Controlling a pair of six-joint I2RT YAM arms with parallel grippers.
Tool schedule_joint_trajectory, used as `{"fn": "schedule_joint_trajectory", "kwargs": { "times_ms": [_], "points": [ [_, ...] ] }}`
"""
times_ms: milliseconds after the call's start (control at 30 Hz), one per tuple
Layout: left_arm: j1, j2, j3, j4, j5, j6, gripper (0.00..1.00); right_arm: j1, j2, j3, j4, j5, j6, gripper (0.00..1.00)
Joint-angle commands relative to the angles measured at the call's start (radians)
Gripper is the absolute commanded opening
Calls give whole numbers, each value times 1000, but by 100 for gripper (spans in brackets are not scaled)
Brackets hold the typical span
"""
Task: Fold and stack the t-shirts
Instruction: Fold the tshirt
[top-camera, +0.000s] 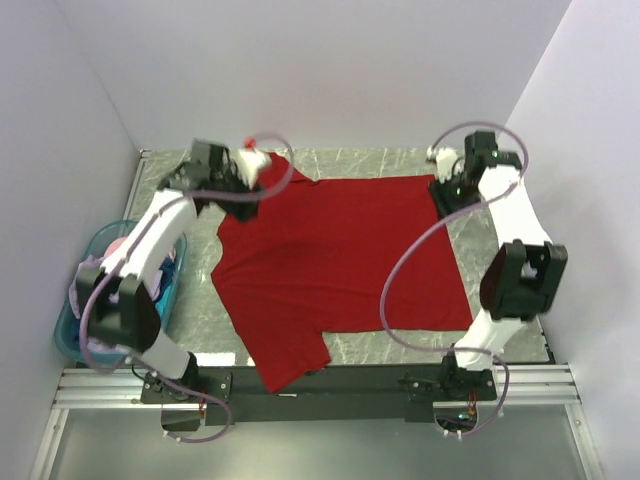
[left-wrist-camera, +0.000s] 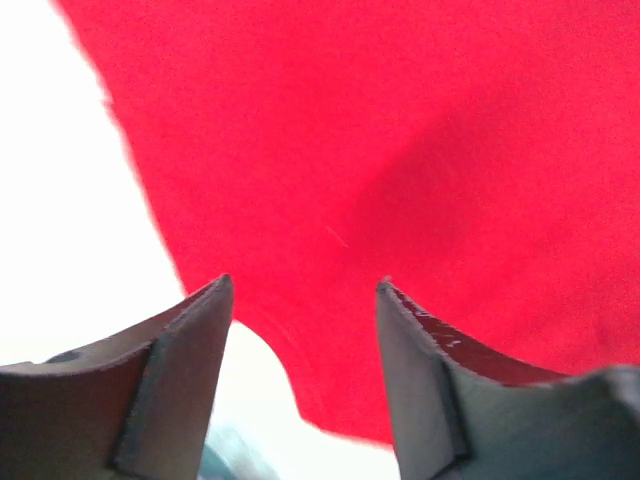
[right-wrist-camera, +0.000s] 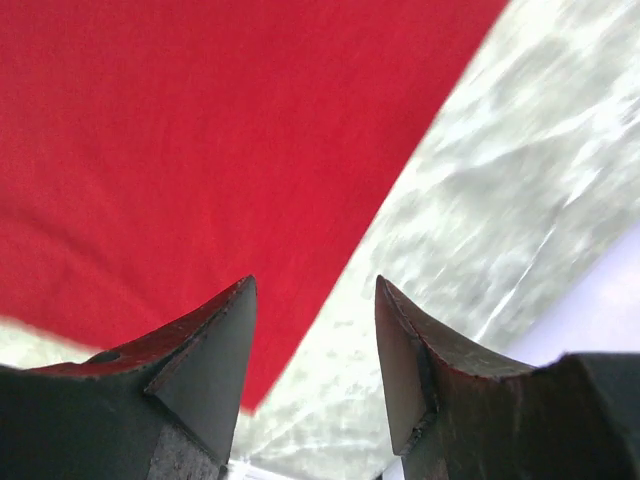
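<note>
A large red t-shirt (top-camera: 340, 260) lies spread flat on the marble table (top-camera: 380, 165), one sleeve (top-camera: 290, 360) reaching the near edge. My left gripper (top-camera: 252, 170) is over the shirt's far left corner. In the left wrist view the left gripper (left-wrist-camera: 305, 290) stands open, with red cloth (left-wrist-camera: 400, 130) beyond and below the fingers and nothing pinched. My right gripper (top-camera: 443, 190) is at the far right corner. The right gripper (right-wrist-camera: 315, 290) is open too, with the shirt's edge (right-wrist-camera: 180, 130) beside its left finger and bare marble (right-wrist-camera: 480, 180) between the fingers.
A translucent teal basket (top-camera: 68, 330) stands on the table's left side, beside the left arm. It holds bunched shirts: pink (top-camera: 115, 245), lavender (top-camera: 95, 275) and blue (top-camera: 170, 275). White walls close in the back and both sides. A metal rail (top-camera: 320, 380) runs along the near edge.
</note>
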Motion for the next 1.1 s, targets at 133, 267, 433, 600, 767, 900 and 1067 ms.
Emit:
{"fn": "schedule_joint_trajectory", "kwargs": {
  "times_ms": [133,267,433,600,767,900,1067],
  "points": [
    [111,297,345,218,10,-291,68,-25,312,413,120,-34,255,58],
    [137,447,491,270,16,-379,68,-28,505,628,190,25,317,58],
    [145,518,520,328,43,-408,68,-28,643,753,279,93,366,56],
    [146,560,496,356,33,-408,68,-28,694,722,420,127,381,56],
    [148,595,494,350,23,-409,68,-28,760,776,454,121,385,58],
    [151,583,467,321,71,-384,67,-28,760,785,421,112,353,57],
    [151,446,344,155,255,-139,67,-31,567,617,282,33,190,59]
  ]
}}
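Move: The left hand hangs about 18 cm above the t-shirt; the sleeve at its far left lies some 28 cm ahead of that hand and 6 to its right. The neckline is about 8 cm ahead and 9 to the left of the left hand. For the right hand, 15 cm up, the far right hem corner lies roughly 24 cm ahead, about straight out; the near hem corner is some 19 cm back and 3 to the right. Forward in one quick sweep, both open hands reach out high over the t-shirt to its far side: the left about 20 cm, the right 25, the right sinking as it goes. The left sinks once it is out there, and both begin to draw back a little at the end. The wrists turn outward some 20 degrees, left counter-clockwise, right clockwise; the fingers stay apart, gripping nothing. ##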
